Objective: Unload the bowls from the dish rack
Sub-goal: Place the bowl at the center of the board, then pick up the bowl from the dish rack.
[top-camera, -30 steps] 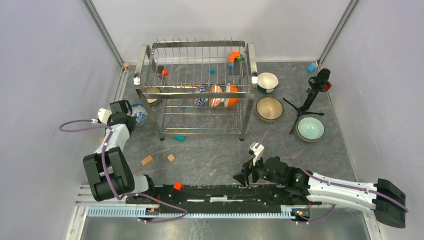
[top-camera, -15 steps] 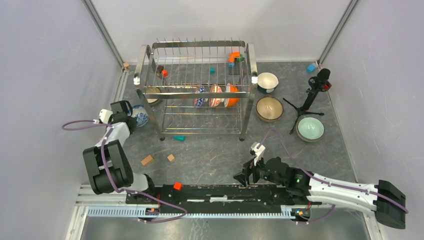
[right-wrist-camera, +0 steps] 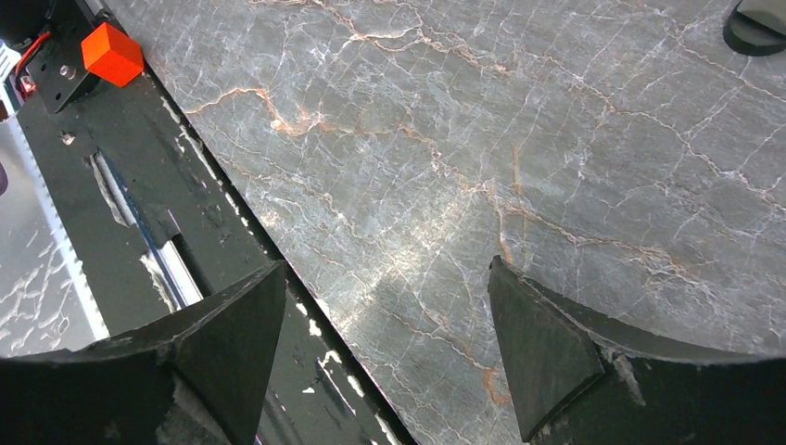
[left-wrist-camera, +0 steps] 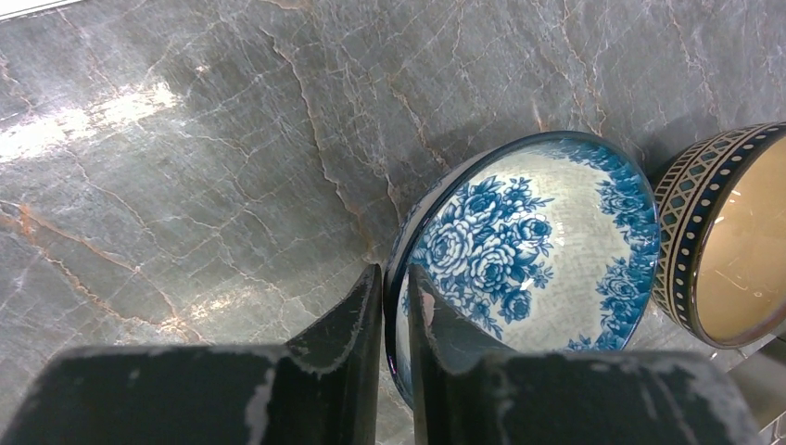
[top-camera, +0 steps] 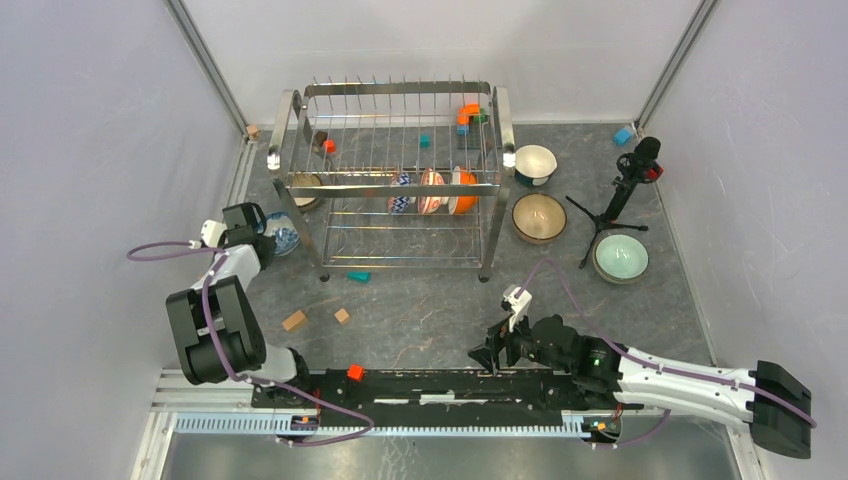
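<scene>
The dish rack stands at the back of the table. On its lower tier a blue-patterned bowl, a red-patterned bowl and an orange bowl stand on edge. A dark patterned bowl sits at the rack's left end. Left of the rack lies a blue floral bowl on the table, and my left gripper pinches its rim with one finger inside and one outside. My right gripper is open over bare table near the rail.
Right of the rack, a white bowl, a brown bowl and a pale green bowl stand on the table around a small black tripod. Loose blocks lie in front of the rack. An orange cube sits on the rail.
My left gripper and the blue floral bowl have shifted slightly toward the near edge. The right arm has barely moved.
</scene>
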Motion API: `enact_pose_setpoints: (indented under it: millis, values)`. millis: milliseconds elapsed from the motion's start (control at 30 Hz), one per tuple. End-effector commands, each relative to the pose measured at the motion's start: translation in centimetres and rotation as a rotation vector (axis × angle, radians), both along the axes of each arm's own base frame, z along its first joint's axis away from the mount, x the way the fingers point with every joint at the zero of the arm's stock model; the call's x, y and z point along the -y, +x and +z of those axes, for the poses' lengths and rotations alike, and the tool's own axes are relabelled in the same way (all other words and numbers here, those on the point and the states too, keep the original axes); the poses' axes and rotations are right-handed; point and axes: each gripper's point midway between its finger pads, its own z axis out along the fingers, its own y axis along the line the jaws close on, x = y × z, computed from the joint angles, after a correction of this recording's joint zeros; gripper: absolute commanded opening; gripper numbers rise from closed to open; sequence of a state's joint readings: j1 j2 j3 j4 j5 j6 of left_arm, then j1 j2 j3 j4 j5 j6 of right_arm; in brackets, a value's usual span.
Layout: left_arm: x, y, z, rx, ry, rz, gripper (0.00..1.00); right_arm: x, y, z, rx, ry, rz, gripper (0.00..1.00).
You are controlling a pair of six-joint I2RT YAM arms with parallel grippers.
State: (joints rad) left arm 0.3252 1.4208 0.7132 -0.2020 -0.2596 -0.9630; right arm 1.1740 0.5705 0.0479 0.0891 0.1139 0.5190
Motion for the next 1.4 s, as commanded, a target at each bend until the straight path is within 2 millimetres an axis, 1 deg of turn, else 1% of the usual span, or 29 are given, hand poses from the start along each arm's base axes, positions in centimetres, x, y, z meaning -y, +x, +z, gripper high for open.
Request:
enact_pose_setpoints:
  millis: [0,133,300,400,500,667,767,800,867,933,1000,1100,1233,1267,1333,1367]
  values:
    - [-0.2,0.4,0.1,0.031,0.0,0.007,0.24,0.2,0.4,0.1,0.017,-0.002,-0.021,0.85]
    - [0.0,0.7,1.4,0.059,0.003,-0.013,0.29,0.3,0.5,0.4,0.027,-0.005,-0.024,0.85]
    - [-0.2,0.3,3.5,0.065,0.036,-0.025,0.37,0.5,0.8,0.8,0.04,-0.005,-0.035,0.85]
    - [-0.1,0.2,5.1,0.102,0.053,-0.034,0.45,0.5,0.8,1.1,0.044,-0.002,-0.036,0.85]
    - [0.2,0.0,6.1,0.134,0.058,-0.043,0.55,0.5,0.8,1.2,0.043,-0.001,-0.035,0.85]
    - [0.7,-0.5,7.1,0.155,0.05,-0.053,0.59,0.4,0.7,1.6,0.045,0.017,-0.034,0.85]
    - [1.9,-1.1,8.5,0.213,0.023,-0.077,0.63,0.7,0.7,1.4,0.044,0.003,-0.038,0.85]
    - [2.3,-1.4,9.4,0.25,0.025,-0.086,0.64,0.7,0.8,1.6,0.05,0.003,-0.04,0.85]
    - [3.2,-2.5,10.6,0.289,0.04,-0.108,0.68,0.8,1.0,1.8,0.065,-0.004,-0.046,0.86]
    - [4.2,-3.9,11.6,0.309,0.073,-0.14,0.71,0.9,1.2,2.0,0.082,-0.018,-0.045,0.86]
    - [5.3,-5.4,12.0,0.305,0.13,-0.19,0.72,0.9,1.5,2.2,0.098,-0.033,-0.046,0.86]
    - [5.7,-8.9,11.3,0.22,0.206,-0.185,0.74,0.8,1.6,2.2,0.112,-0.052,-0.038,0.86]
    - [6.6,-12.9,10.0,0.122,0.21,-0.204,0.75,0.5,1.7,2.1,0.118,-0.078,-0.019,0.86]
    - [7.2,-13.3,10.3,0.142,0.203,-0.203,0.75,0.3,1.7,2.2,0.118,-0.08,-0.013,0.86]
    - [8.9,-13.5,10.9,0.188,0.174,-0.256,0.73,0.0,1.6,2.2,0.116,-0.096,0.004,0.86]
    - [9.6,-13.7,10.9,0.204,0.143,-0.268,0.72,-0.5,1.7,2.7,0.126,-0.076,0.009,0.86]
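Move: Around the near-left rim of the blue-flowered bowl, the left hand's fingers stand slightly parted; its middle is about 4 cm ahead, 3 cm right and 2 cm down. The tan patterned bowl sits some 14 cm ahead and 10 cm right, the rack's near-left foot 6 cm back and 14 cm right, and the long wooden block 16 cm back and 7 cm right. From the right hand, the blue-flowered bowl is about 27 cm ahead and 49 cm left. Opening its already loosened fingers wide, the left hand comes free of the blue-flowered bowl's rim, lifting nearly straight up some 6 cm. It then rises further while swinging back about 11 cm and right 9 cm towards above the wooden block, fingertips tipping up about 20 degrees and partly settling again, the wrist turning some 15 degrees clockwise; it sinks slightly at the end. ##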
